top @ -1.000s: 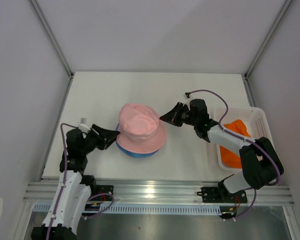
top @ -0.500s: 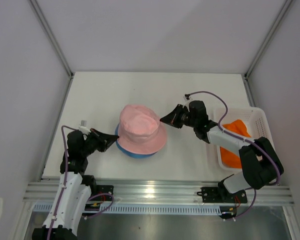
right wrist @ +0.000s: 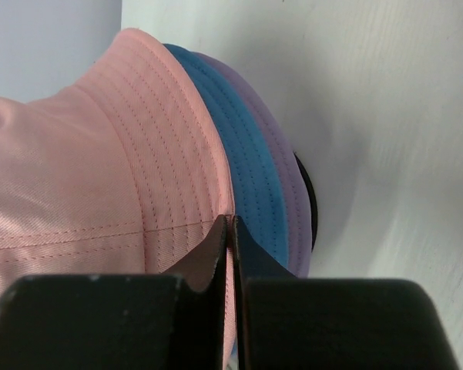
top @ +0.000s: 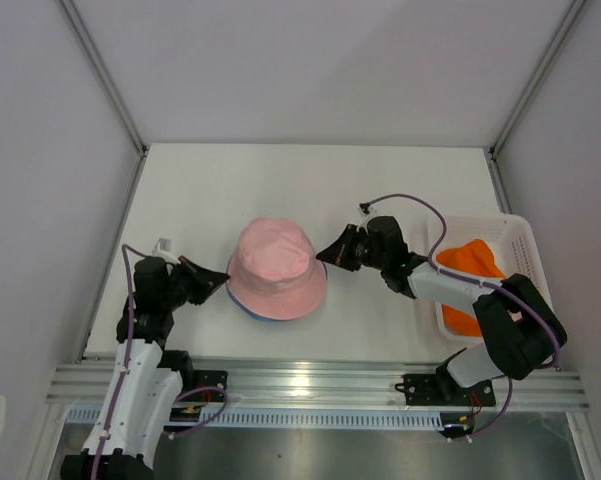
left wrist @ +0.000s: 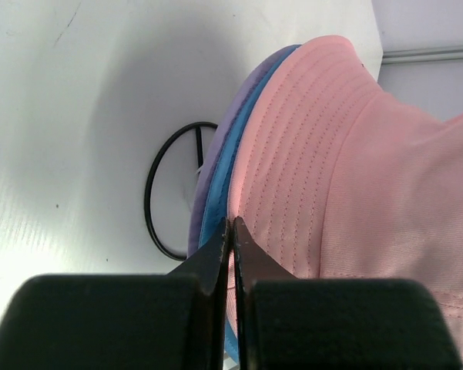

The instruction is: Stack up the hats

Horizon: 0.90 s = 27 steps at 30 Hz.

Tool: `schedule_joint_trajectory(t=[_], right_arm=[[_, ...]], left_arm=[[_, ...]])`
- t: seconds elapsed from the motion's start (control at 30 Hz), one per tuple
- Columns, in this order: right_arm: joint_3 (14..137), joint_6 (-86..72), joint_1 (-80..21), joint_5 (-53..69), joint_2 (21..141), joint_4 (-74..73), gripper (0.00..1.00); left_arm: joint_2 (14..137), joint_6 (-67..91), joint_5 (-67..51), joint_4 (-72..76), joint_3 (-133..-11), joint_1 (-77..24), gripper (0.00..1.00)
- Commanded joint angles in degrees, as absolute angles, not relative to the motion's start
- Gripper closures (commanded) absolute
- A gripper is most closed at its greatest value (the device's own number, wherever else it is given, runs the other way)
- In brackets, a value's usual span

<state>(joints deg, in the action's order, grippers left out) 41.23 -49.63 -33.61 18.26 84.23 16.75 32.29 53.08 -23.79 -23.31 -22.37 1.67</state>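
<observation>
A pink hat [top: 273, 265] sits on top of the pile in the middle of the table. Under it lie the blue hat [left wrist: 222, 181] and the lavender hat [left wrist: 206, 189], only their brim edges showing. My left gripper [top: 223, 279] is shut on the pink brim's left edge [left wrist: 231, 222]. On the opposite side my right gripper [top: 323, 255] pinches the same brim [right wrist: 227, 218], just above the blue hat [right wrist: 246, 169] and the lavender hat [right wrist: 281, 169]. The orange hat [top: 470, 262] lies in the basket at the right.
A black wire stand [left wrist: 150, 200] holds the pile; its ring shows under the brims, and again in the right wrist view [right wrist: 310, 208]. The white basket [top: 525, 235] stands at the right edge of the table. Walls enclose the table on three sides.
Both grippers closed on the pink hat's brim. The hat has come down over the blue one and shifted slightly toward the near edge, both arms moving with it.
</observation>
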Motion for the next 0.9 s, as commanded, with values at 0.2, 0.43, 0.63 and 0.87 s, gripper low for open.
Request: schedule_joint_trajectory(t=[0.2, 0.43, 0.63, 0.87], right_arm=[[37.53, -45.97, -36.3, 11.86, 88.77, 18.55, 1.0], [43.48, -40.44, -36.39, 8.62, 84.38, 8.81, 1.0], [55.79, -29.98, -34.11, 2.81, 77.62, -11.31, 0.19], [72.93, -22.51, -18.48, 2.03, 70.85, -31.88, 0.0]], left_arm=[[34.89, 46.67, -19.69, -25.32, -22.24, 1.93, 0.99], [33.84, 42.72, -20.83, -27.33, -27.49, 1.93, 0.97], [33.22, 37.36, -19.16, -33.92, -36.55, 1.93, 0.55], [37.43, 28.31, -11.08, -42.79, -55.35, 2.02, 0.01]])
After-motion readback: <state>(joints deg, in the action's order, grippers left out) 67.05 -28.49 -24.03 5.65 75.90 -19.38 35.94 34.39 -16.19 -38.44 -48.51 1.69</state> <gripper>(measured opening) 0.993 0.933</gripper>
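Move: The pink hat, top of the stack, has its middle about 12 cm to the right of the left hand, some 2 cm farther out and 3 cm higher. From the right hand it lies about 10 cm left, 2 cm back and 3 cm up. The blue hat sits right under it, its middle about level with both hands. The basket stands roughly 40 cm to the right of the right hand, 6 cm back and 8 cm lower. Down first, slowly: both shut grippers, tips already at opposite sides of the pink brim, sink a touch, the right about 1.5 cm while edging left, the left under 1 cm. Then both come free and rise fast, some 12 cm, opening wide and tilting up about 25 degrees, the right sweeping right and forward away from the stack, the left drifting left. ##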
